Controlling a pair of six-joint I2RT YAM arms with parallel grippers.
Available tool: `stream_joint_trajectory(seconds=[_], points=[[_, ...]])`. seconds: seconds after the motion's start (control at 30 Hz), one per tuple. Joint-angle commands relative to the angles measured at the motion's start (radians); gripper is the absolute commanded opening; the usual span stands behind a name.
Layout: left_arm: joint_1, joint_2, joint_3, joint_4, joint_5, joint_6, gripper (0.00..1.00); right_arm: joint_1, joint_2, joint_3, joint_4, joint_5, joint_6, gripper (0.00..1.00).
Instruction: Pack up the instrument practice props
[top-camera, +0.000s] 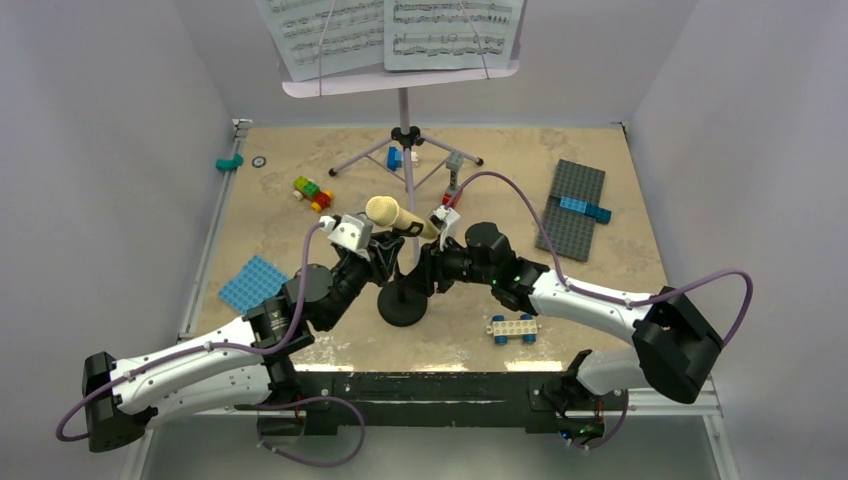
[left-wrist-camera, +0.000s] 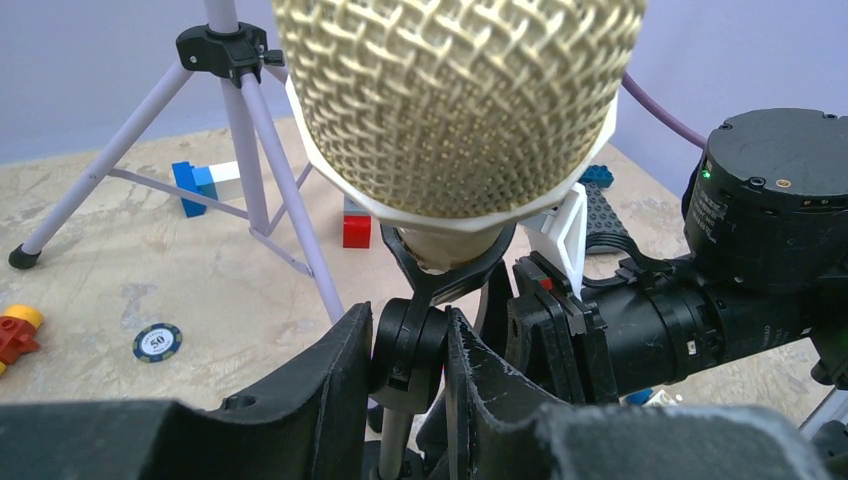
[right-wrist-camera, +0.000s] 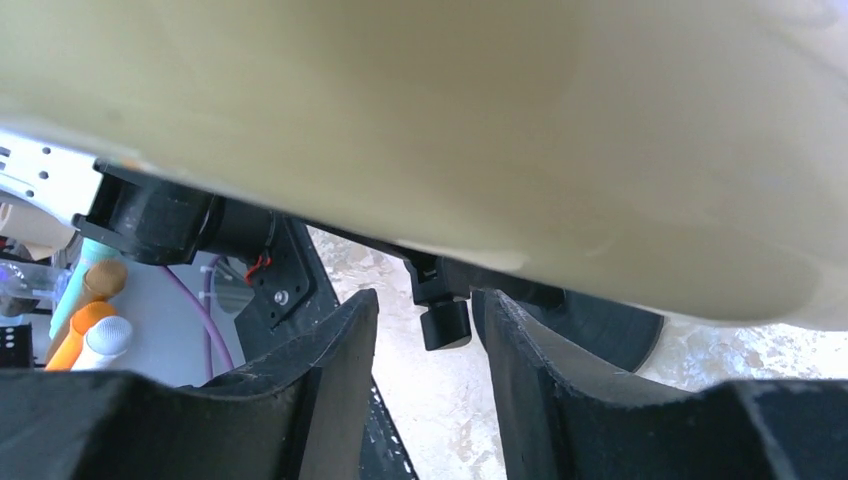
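Observation:
The cream-yellow microphone (top-camera: 395, 215) sits tilted in the clip of the black mic stand, whose round base (top-camera: 402, 305) rests at the table's near middle. My left gripper (top-camera: 385, 262) is shut on the stand's black swivel joint (left-wrist-camera: 410, 345), just under the mesh head (left-wrist-camera: 455, 100). My right gripper (top-camera: 428, 268) is open beneath the microphone body (right-wrist-camera: 450, 130); a small black knob (right-wrist-camera: 445, 322) hangs between its fingers without touching them. The lilac music stand (top-camera: 404, 110) stands at the back on its tripod, holding two white sheet-music pages (top-camera: 330, 35).
Coloured bricks (top-camera: 312, 192) lie left of the tripod. A blue baseplate (top-camera: 253, 283) is at near left, a grey baseplate (top-camera: 572, 208) at right. A white brick car (top-camera: 513, 327) sits by the right arm. A poker chip (left-wrist-camera: 157, 342) and a teal piece (top-camera: 229, 162) lie far left.

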Motion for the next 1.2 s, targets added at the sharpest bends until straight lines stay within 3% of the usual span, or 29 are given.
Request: stream_joint_trajectory(seconds=[0.0,0.23,0.43,0.73,1.17], points=[[-0.007,0.004,-0.005,-0.084,-0.017,-0.073,0.00,0.007,-0.015,-0.007,0.052,-0.018,-0.025,0.49],[-0.007,0.007,-0.007,-0.089,-0.016,-0.085,0.00,0.012,-0.009,-0.010,0.029,-0.011,-0.059,0.33],[-0.009,0.015,-0.009,-0.091,-0.013,-0.086,0.00,0.021,-0.009,-0.015,0.021,0.037,-0.120,0.00],[-0.009,0.040,-0.027,-0.106,-0.002,-0.122,0.00,0.092,-0.058,-0.116,0.157,0.192,-0.351,0.00],[-0.013,0.043,-0.064,-0.122,-0.019,-0.141,0.00,0.400,0.013,-0.169,0.324,0.858,-0.866,0.00]])
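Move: The small knob on the side of the microphone stand's pole sits between the right hand's half-open fingertips, hardly 1 cm farther left. From this hand the stand's round base is about 4 cm left, 1 ahead and 15 below, the microphone about 4 ahead, 1 left and 16 above, the music stand's near foot some 8 ahead and 15 below. From the left hand, which grips the pole's top, the knob lies about 6 cm right, 2 back and 12 below. The knob on the stand's pole is pinched as the right fingers close on it, the hand hardly shifting. The right hand then rolls about its own fingers by some 40 degrees, top tipping back, counter-clockwise as seen from behind the hand looking left, to turn the knob. The left hand keeps its grip just under the microphone and stays put. ##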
